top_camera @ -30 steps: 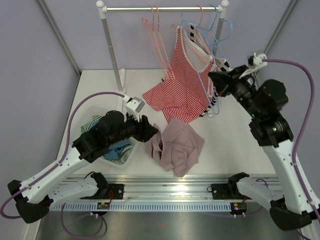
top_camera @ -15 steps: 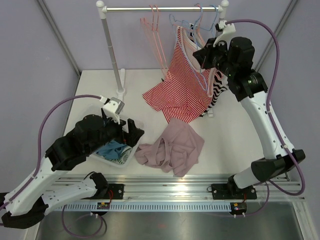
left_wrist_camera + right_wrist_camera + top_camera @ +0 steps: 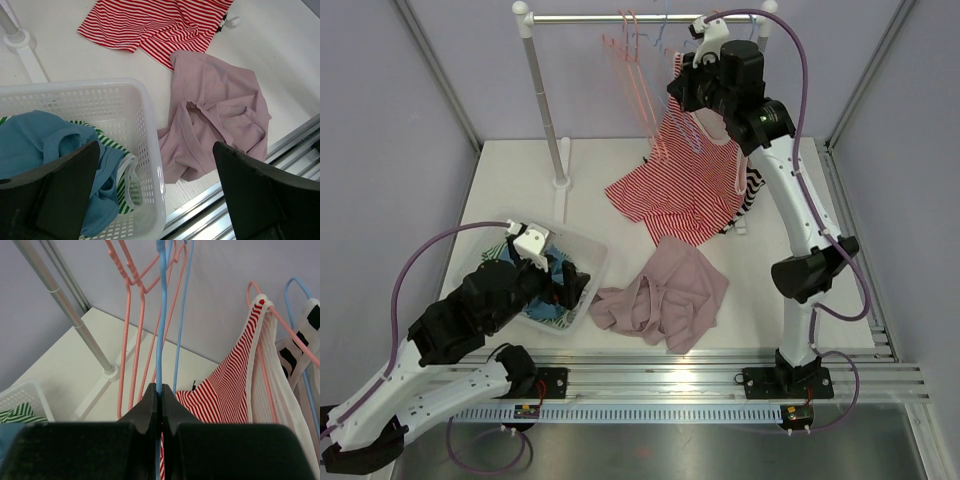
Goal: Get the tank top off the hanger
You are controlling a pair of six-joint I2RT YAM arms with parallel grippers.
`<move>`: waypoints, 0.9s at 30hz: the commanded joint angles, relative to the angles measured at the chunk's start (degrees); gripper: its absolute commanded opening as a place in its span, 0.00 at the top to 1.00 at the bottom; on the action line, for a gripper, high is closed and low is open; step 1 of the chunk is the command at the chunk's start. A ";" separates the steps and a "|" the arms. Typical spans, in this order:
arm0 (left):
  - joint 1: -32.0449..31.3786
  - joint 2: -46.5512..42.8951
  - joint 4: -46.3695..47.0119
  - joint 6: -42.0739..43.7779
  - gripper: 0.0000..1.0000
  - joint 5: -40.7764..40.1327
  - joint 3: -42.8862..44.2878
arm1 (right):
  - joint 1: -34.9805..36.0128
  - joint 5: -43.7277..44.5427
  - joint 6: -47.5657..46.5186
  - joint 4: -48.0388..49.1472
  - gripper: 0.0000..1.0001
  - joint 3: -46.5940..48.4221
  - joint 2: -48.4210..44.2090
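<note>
The red-and-white striped tank top (image 3: 682,165) hangs by one strap on a pink hanger (image 3: 270,315) on the rail, and its lower part lies on the table. It also shows in the right wrist view (image 3: 235,380). My right gripper (image 3: 682,92) is high at the rail, left of the top's strap. In its own view the right gripper (image 3: 161,390) is shut on the thin wire of a blue hanger (image 3: 160,315). My left gripper (image 3: 565,285) is open and empty over the white basket (image 3: 588,252), as its own view (image 3: 156,150) shows.
A pink garment (image 3: 665,295) lies crumpled on the table by the basket (image 3: 150,130), which holds blue and green-striped clothes. Several empty pink hangers (image 3: 127,315) hang on the rail (image 3: 610,17). A black-and-white striped garment (image 3: 312,315) hangs at the right. The rack pole (image 3: 542,95) stands at back left.
My right arm has swung left and slightly down along the rail, to beside the striped top's strap. My left arm has pulled back from the pink garment to over the basket.
</note>
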 commanded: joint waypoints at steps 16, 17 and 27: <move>0.90 0.64 4.99 1.48 0.01 0.98 -2.30 | 3.99 3.19 -3.83 -2.69 1.00 13.73 11.31; 1.17 0.90 4.99 1.56 0.01 1.24 -2.21 | 3.99 3.20 -3.74 -2.60 1.00 13.46 11.05; 1.08 10.91 2.88 -4.57 0.01 2.56 5.77 | 3.90 11.19 -6.72 -1.99 0.40 3.90 -0.97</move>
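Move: The right hand grips the blue hanger; its place on the rail is roughly 6 cm ahead, 7 cm left and 12 cm above. The empty pink hangers hang some 4 cm ahead and 8 cm left; the red-striped tank top is about 4 cm ahead, 3 cm right and 18 cm below. From the open left hand, the mauve top lies about 7 cm ahead, 14 cm right and 25 cm below; the box is 12 cm ahead, 13 cm left. Right hand lowers blue hanger about 5 cm, leftward onto the rail, and opens; left eases toward mauve top. ##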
